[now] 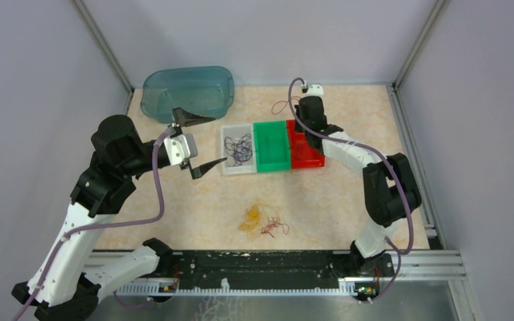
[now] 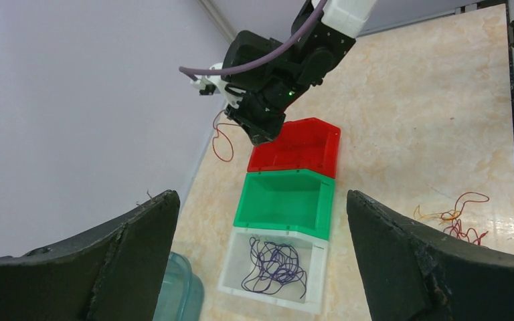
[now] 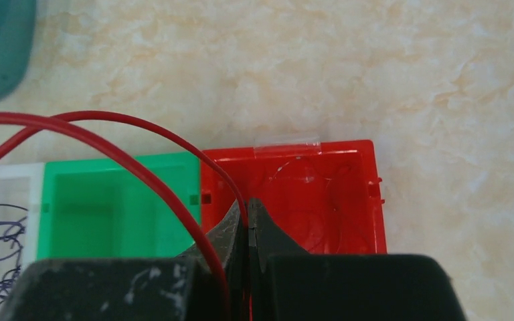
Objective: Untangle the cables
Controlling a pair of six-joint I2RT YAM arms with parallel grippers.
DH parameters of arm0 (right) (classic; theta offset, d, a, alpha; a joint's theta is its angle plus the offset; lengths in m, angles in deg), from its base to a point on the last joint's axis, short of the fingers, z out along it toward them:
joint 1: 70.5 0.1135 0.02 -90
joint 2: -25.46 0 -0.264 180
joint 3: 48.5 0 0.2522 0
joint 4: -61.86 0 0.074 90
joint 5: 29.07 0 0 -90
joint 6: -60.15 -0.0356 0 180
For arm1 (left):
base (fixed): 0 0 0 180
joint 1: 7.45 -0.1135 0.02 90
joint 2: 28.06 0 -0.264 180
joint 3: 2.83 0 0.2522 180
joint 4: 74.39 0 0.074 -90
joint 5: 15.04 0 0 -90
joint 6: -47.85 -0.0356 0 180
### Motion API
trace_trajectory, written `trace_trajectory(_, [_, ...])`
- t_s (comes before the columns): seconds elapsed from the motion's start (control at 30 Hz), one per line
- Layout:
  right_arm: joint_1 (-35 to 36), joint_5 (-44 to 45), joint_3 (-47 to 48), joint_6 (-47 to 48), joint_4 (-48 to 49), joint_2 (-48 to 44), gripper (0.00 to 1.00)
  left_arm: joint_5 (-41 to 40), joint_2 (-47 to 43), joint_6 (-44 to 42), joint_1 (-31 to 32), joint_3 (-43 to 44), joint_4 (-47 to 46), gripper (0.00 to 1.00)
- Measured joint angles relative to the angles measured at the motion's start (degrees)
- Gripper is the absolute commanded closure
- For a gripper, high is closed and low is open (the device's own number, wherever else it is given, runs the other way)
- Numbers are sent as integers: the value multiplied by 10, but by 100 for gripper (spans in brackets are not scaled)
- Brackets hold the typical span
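My right gripper (image 3: 247, 212) is shut on a thin red cable (image 3: 127, 160) and hovers over the red bin (image 3: 348, 200). The cable loops out to the left, and the loop also shows in the top view (image 1: 282, 105) and in the left wrist view (image 2: 222, 144). A dark purple cable (image 1: 239, 148) lies curled in the white bin (image 2: 274, 302). A loose clump of yellow-orange and red cables (image 1: 262, 222) lies on the table in front of the bins. My left gripper (image 1: 219, 139) is wide open and empty, raised just left of the white bin.
The white bin, green bin (image 1: 272, 146) and red bin (image 1: 306, 155) stand side by side mid-table. The green bin holds nothing. A teal tub (image 1: 187, 90) stands at the back left. Grey walls close in the left, back and right.
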Motion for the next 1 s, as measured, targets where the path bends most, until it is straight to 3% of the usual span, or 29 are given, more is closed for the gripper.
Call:
trace_trajectory(0.3, [-5, 16, 27, -52, -111, 59, 100, 0, 2, 2, 0, 0, 5, 0])
trace_trajectory(0.43, [-17, 16, 47, -71, -158, 65, 65, 0, 5, 6, 0, 4, 12, 0])
trace_trajectory(0.6, [-21, 3, 61, -85, -212, 74, 39, 0, 9, 13, 0, 13, 17, 0])
trace_trajectory(0.7, [-22, -10, 61, -89, -228, 70, 35, 0, 9, 14, 0, 18, 20, 0])
trace_trajectory(1.0, [-22, -85, 65, -85, -279, -15, 36, 0, 9, 13, 0, 22, 24, 0])
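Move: The red cable, still pinched in the right hand with a loop hanging ahead-left, is bound for the red box. That box's middle lies about 2 cm back, 3 cm right and 14 cm below the hand. The green box is level with the red box, some 8 cm left of the hand, and the white box with the purple cables about 19 cm left. From the left hand, the red box is roughly 25 cm ahead, 26 cm right and 40 cm down. The red cable is lowered about 7 cm towards the red box by the right hand, which drifts back and slightly right as its fingers tip some 20 degrees further down. The fingers open to about two-thirds and let the cable go near the lowest point; the hand then rises about 5 cm while still drawing back, fingers open. ##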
